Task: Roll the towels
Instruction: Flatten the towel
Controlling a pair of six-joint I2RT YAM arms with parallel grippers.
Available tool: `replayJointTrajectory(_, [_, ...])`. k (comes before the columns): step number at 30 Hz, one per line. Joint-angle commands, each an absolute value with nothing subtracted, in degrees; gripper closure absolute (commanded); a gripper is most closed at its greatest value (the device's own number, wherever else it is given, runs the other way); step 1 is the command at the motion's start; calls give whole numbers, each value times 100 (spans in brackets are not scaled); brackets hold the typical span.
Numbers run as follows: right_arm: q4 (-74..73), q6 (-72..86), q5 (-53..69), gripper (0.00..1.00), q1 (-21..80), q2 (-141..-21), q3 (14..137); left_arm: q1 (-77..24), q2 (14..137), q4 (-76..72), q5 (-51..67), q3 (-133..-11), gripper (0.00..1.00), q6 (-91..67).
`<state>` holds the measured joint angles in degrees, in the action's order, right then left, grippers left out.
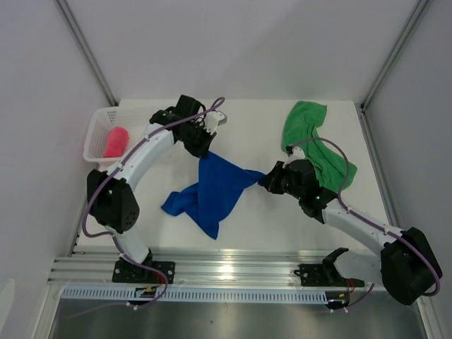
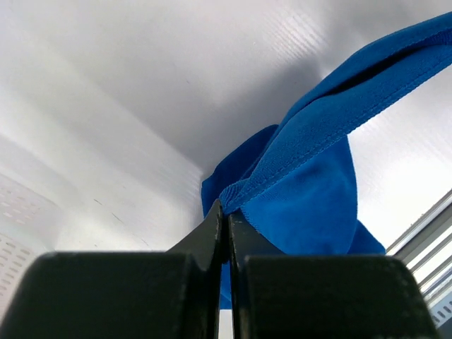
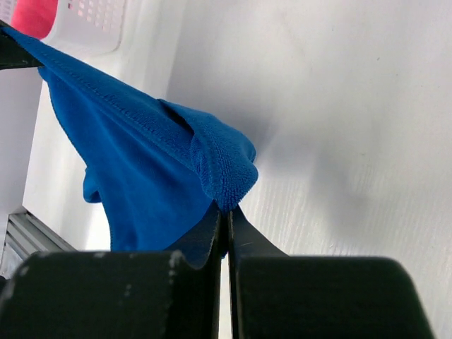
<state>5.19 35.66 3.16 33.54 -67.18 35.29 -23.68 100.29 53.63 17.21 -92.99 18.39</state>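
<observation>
The blue towel (image 1: 212,191) hangs stretched between both grippers above the table's middle, its lower part drooping toward the near edge. My left gripper (image 1: 203,150) is shut on its far corner (image 2: 244,191); my right gripper (image 1: 267,179) is shut on its right corner (image 3: 229,180). The green towel (image 1: 314,145) lies crumpled at the far right, partly under the right arm. The pink-red towel (image 1: 116,141) sits rolled inside the basket and shows at the top left corner of the right wrist view (image 3: 32,14).
A white mesh basket (image 1: 95,134) stands at the far left edge of the table. White walls enclose the table on three sides. An aluminium rail (image 1: 226,272) runs along the near edge by the arm bases.
</observation>
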Motion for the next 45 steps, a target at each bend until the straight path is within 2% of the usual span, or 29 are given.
replayJointTrajectory(1, [378, 3577, 316, 100, 3217, -6592, 3700, -2312, 9844, 5300, 1837, -9448, 99, 1679])
replayJointTrajectory(9, [799, 3481, 955, 100, 2735, -7109, 4129, -2294, 9782, 4861, 1627, -9912, 99, 1538])
replayJointTrajectory(12, [634, 3086, 1318, 100, 2155, -7934, 5550, -2276, 9747, 4185, 1153, -10552, 100, 1485])
replayJointTrajectory(13, [380, 2946, 1397, 100, 2066, -8171, 6547, -2268, 9808, 4079, 1038, -10764, 99, 1511])
replayJointTrajectory(14, [265, 2709, 1406, 100, 1909, -8417, 7079, -2250, 9896, 4035, 933, -11689, 99, 1547])
replayJointTrajectory(16, [-182, 2619, 1554, 100, 1759, -9199, 8221, -2224, 10326, 4139, 704, -12450, 99, 1634])
replayJointTrajectory(17, [-298, 2637, 1617, 100, 1610, -9446, 9349, -2198, 10484, 4166, 607, -13472, 99, 1800])
replayJointTrajectory(19, [-483, 2733, 1644, 100, 1468, -10158, 10401, -2189, 10835, 4044, 265, -13990, 99, 2064])
replayJointTrajectory(20, [-544, 2794, 1626, 100, 1355, -10378, 11389, -2180, 10889, 3765, 159, -14340, 99, 2344])
replayJointTrajectory(22, [-921, 2944, 1608, 100, 1257, -11072, 12431, -2153, 10890, 3394, 27, -14510, 100, 2539])
replayJointTrajectory(23, [-1114, 2936, 1626, 100, 1222, -11292, 13507, -2145, 10890, 3245, -139, -14528, 99, 2714])
replayJointTrajectory(26, [-1450, 2900, 1757, 100, 1134, -11794, 14465, -2092, 10899, 2971, -237, -14643, 99, 2900])
replayJointTrajectory(29, [-1284, 2690, 1863, 100, 1107, -11462, 14126, -2022, 10759, 3075, -98, -14432, 99, 2900])
replayJointTrajectory(32, [-1099, 2321, 1978, 100, 1160, -10727, 12608, -2004, 10399, 3427, 349, -13730, 99, 2927])
replayJointTrajectory(33, [-942, 2233, 1864, 100, 1186, -10488, 11586, -2004, 10319, 3558, 499, -13424, 99, 2883])
replayJointTrajectory(36, [-390, 1925, 1592, 100, 1449, -9503, 9902, -2004, 9942, 4182, 1157, -12492, 99, 2786])
replayJointTrajectory(37, [-282, 1864, 1338, 100, 1633, -9292, 8861, -2004, 9827, 4271, 1265, -12246, 99, 2769])
replayJointTrajectory(38, [-142, 1855, 1205, 100, 1730, -8890, 8381, -1995, 9722, 4376, 1370, -11495, 99, 2725])
replayJointTrajectory(40, [-71, 1933, 899, 100, 1906, -8545, 7519, -1995, 9440, 4456, 1599, -10989, 100, 2742])
replayJointTrajectory(41, [-62, 2099, 775, 100, 2125, -8395, 6688, -1995, 9326, 4421, 1634, -10099, 99, 2794])
replayJointTrajectory(44, [219, 2425, 475, 100, 2617, -7885, 5219, -1995, 8869, 4194, 1714, -8888, 99, 2909])
replayJointTrajectory(45, [228, 2748, 414, 100, 2750, -7788, 4907, -1995, 8781, 4175, 1740, -8042, 99, 2918])
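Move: The blue towel is pinched at one edge by both hands, its middle about 8 cm back from the left hand and 11 cm below it, and roughly 20 cm to the right hand's left and 9 cm below. Clear table for it lies some 20 cm ahead of the left hand and 5 cm right, 15 cm down. The white basket is about 25 cm ahead and 30 cm left; the green towel is 28 cm ahead and 24 cm right of the right hand. The blue towel, still pinched by both shut grippers, is swung up and forward in one fast sweep: each hand climbs close to 40 cm, the left going about 14 cm forward and the right about 26, fingertips tipping up. Both then come back down steeply while drawing back, the wrists turning the fingers down again, and are still sinking a little above their starting height. ##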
